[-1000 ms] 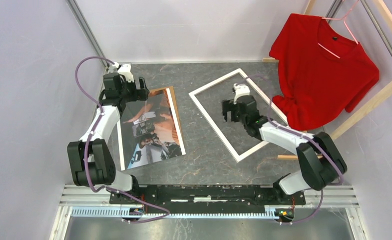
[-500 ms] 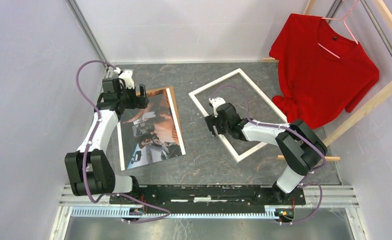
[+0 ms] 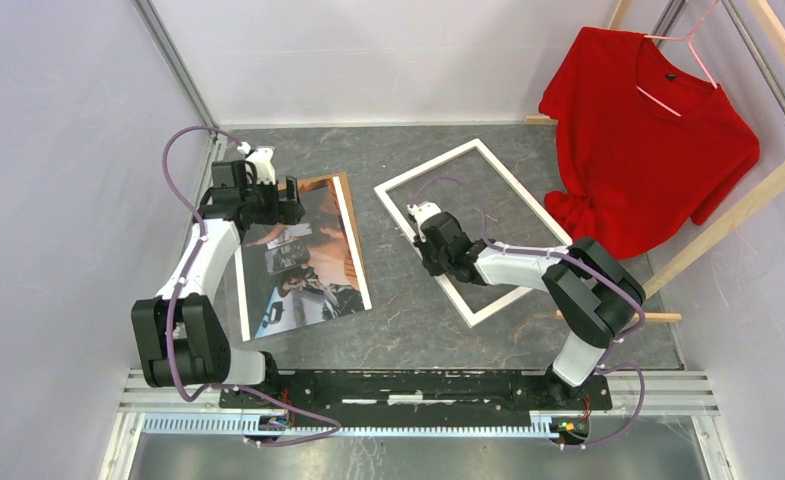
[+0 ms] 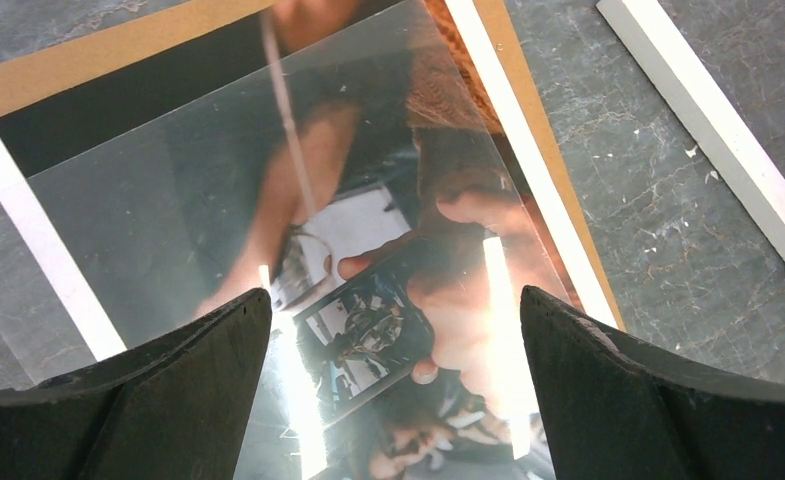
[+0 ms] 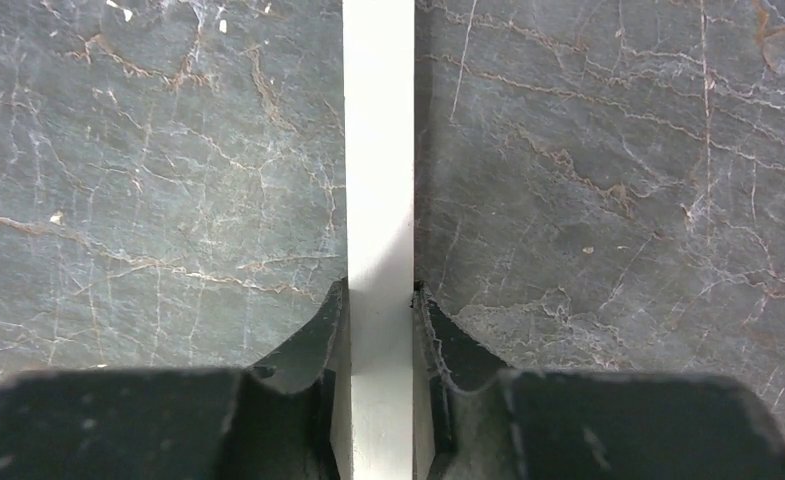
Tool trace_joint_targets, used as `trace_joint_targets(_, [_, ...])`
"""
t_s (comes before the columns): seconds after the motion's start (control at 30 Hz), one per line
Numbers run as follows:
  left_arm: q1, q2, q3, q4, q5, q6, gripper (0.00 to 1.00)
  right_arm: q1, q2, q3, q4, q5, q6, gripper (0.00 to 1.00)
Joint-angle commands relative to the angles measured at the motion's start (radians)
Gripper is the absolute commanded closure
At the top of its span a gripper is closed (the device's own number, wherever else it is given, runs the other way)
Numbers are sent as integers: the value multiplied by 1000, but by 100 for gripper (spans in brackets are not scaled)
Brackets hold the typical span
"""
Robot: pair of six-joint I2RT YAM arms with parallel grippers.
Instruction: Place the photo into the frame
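Observation:
The photo lies flat at the left on a brown hardboard sheet, with a clear glossy pane over it; it fills the left wrist view. My left gripper hovers open over the photo's far end, empty, its fingers wide apart. The white frame lies tilted on the table to the right. My right gripper is shut on the frame's near-left rail, one finger on each side of the rail.
A red T-shirt hangs on a bare-wood clothes rack at the back right. Walls close in the table on the left and at the back. The frame's corner lies just right of the hardboard.
My right gripper has moved left from inside the frame onto its near-left rail and closed on it; the frame has shifted slightly left. My left gripper has edged right over the photo.

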Motion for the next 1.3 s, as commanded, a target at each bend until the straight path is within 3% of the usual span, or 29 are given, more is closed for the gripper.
trace_joint_targets(0.0, [-28,-1,-11,-2,40,38,0,3,-10,102,-73,44,34,84])
trace_joint_targets(0.27, [-66,16,-50,1,63,57,0,3,-21,379,-250,-18,181,100])
trace_joint_targets(0.43, [-101,4,-42,1,78,58,0,3,-32,540,-307,-110,332,100])
trace_joint_targets(0.7, [-102,-49,17,1,113,7,0,4,-65,679,-254,-248,555,100])
trace_joint_targets(0.97, [-103,-109,47,1,147,-46,0,1,-63,776,-212,-369,777,100])
trace_joint_targets(1.27, [-103,-170,74,28,190,-75,0,-6,-76,699,-35,-511,1017,100])
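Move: The photo the frame is meant for lies on its backing with its middle about 22 cm to the right hand's left, some 1 cm back and 2 cm lower. The frame, its near-left long bar already in the right fingers, has its middle about 9 cm to the right and 5 cm ahead. From the left hand, the frame's middle is about 37 cm to the right, 1 cm back and 13 cm below; the photo's middle is 4 cm right, 7 cm back and 14 cm below. The frame's left long bar stays pinched in the right fingers as that hand raises it about 29 cm and carries it left towards the left gripper, rolling so its left side rises by nearly 60 degrees. The left hand, still open and empty, shifts right about 6 cm, dipping first and then rising, and turns slightly clockwise. ##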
